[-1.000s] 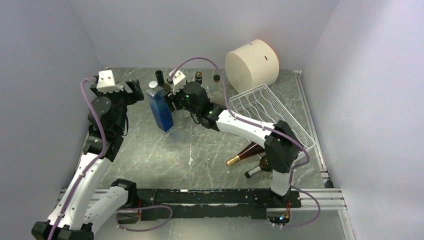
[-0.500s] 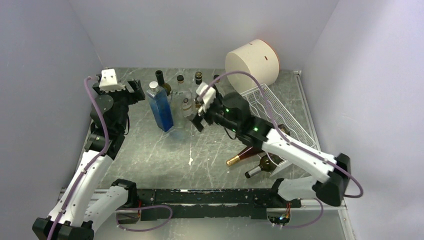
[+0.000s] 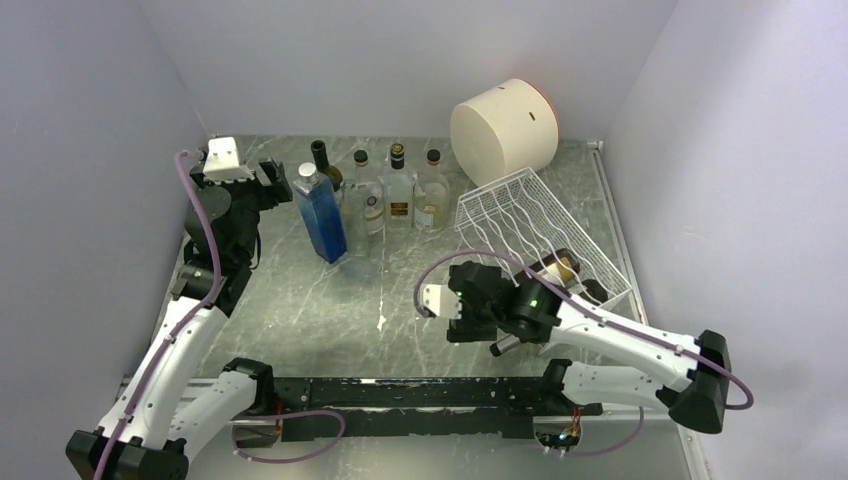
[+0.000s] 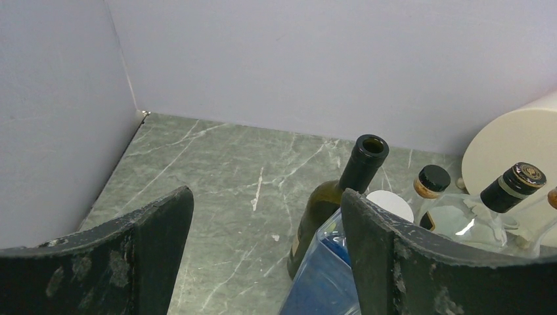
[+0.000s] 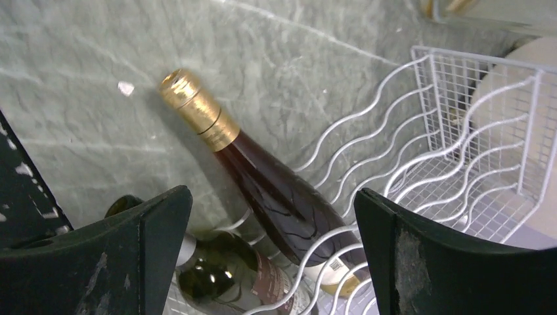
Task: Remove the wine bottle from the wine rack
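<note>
The white wire wine rack (image 3: 540, 222) lies tilted at the right of the table, its wavy tiers (image 5: 420, 131) filling the right wrist view. A dark red wine bottle (image 5: 269, 187) with a gold foil cap lies under the wires, its neck poking out onto the table. A green bottle (image 5: 226, 272) lies beside it; its neck (image 3: 505, 346) shows from above. My right gripper (image 5: 272, 197) hangs open just above these two bottles, at the rack's near-left end (image 3: 468, 308), touching neither. My left gripper (image 3: 270, 180) stands open by a blue bottle (image 3: 322, 215), nothing between its fingers (image 4: 164, 223).
A dark green bottle (image 3: 322, 160) and at least four clear bottles (image 3: 398, 188) stand in a group at the back, behind the blue one. A big cream cylinder (image 3: 503, 125) lies at the back right, behind the rack. Walls close in on both sides.
My right arm swung from the standing bottles at the back to the near end of the rack, and its jaws opened wide. The left arm barely moved.
</note>
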{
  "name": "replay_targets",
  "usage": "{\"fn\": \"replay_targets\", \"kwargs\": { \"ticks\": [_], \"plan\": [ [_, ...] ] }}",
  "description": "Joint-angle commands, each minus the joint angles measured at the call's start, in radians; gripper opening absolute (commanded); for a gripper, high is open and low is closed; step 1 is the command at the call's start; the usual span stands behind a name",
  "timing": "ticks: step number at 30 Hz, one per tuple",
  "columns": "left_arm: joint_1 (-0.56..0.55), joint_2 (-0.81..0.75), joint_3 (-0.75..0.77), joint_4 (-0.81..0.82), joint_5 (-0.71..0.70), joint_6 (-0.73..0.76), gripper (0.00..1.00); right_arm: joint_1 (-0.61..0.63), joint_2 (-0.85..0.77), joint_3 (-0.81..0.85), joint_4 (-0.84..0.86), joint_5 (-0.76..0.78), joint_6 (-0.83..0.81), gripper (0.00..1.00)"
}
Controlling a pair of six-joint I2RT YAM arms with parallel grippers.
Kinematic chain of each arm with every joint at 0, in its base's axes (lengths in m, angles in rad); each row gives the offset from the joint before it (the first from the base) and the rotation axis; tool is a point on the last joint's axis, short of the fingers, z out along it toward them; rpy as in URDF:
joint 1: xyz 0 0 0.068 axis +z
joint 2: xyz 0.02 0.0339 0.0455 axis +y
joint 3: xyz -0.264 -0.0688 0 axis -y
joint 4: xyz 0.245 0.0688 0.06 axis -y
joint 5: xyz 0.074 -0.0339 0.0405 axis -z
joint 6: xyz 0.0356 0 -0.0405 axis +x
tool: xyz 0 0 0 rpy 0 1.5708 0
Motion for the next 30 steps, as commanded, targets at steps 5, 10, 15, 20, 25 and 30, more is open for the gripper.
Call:
{"fn": "replay_targets", "kwargs": {
  "ticks": [5, 10, 15, 20, 25, 30],
  "plan": [
    [-0.001, -0.024, 0.04, 0.005, 0.007, -0.007, 0.87, 0.051, 0.16, -0.031, -0.014, 0.062, -0.154, 0.99],
    [-0.001, -0.043, 0.037, 0.008, -0.003, -0.005, 0.87, 0.051, 0.274, -0.025, -0.024, 0.059, -0.186, 0.94],
    [-0.001, -0.052, 0.041, 0.005, 0.008, -0.013, 0.87, 0.051, 0.368, -0.026, -0.017, 0.082, -0.201, 0.85],
    [-0.001, -0.058, 0.039, 0.005, 0.009, -0.017, 0.88, 0.05, 0.461, -0.042, -0.004, 0.113, -0.196, 0.78],
    [-0.001, -0.068, 0.042, 0.001, 0.016, -0.024, 0.87, 0.051, 0.515, -0.047, 0.011, 0.156, -0.209, 0.73],
    [-0.001, -0.079, 0.042, 0.002, 0.016, -0.026, 0.88, 0.048, 0.587, -0.052, 0.012, 0.186, -0.215, 0.71]
  ]
}}
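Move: The gold neck of the wine bottle I go for lies almost straight below my right hand, about 12 cm down, 1 cm ahead and 1 cm right. The green wine bottle's middle is some 17 cm to the right, level with my hand fore and aft, also about 12 cm down; the rack's middle is roughly 15 cm ahead and 18 cm right, 10 cm down. From my left hand the gold neck lies about 39 cm right, 16 cm back and 32 cm down. I drop my right hand about 11 cm onto the gold neck, easing a little to the right, while the wrist rolls some 35 degrees so the fingers swing from leaning left to pointing nearly down. From wide open they narrow to about three quarters, one coming down on either side of the neck, not yet gripping. My empty left hand lifts and draws back about 2 cm. ##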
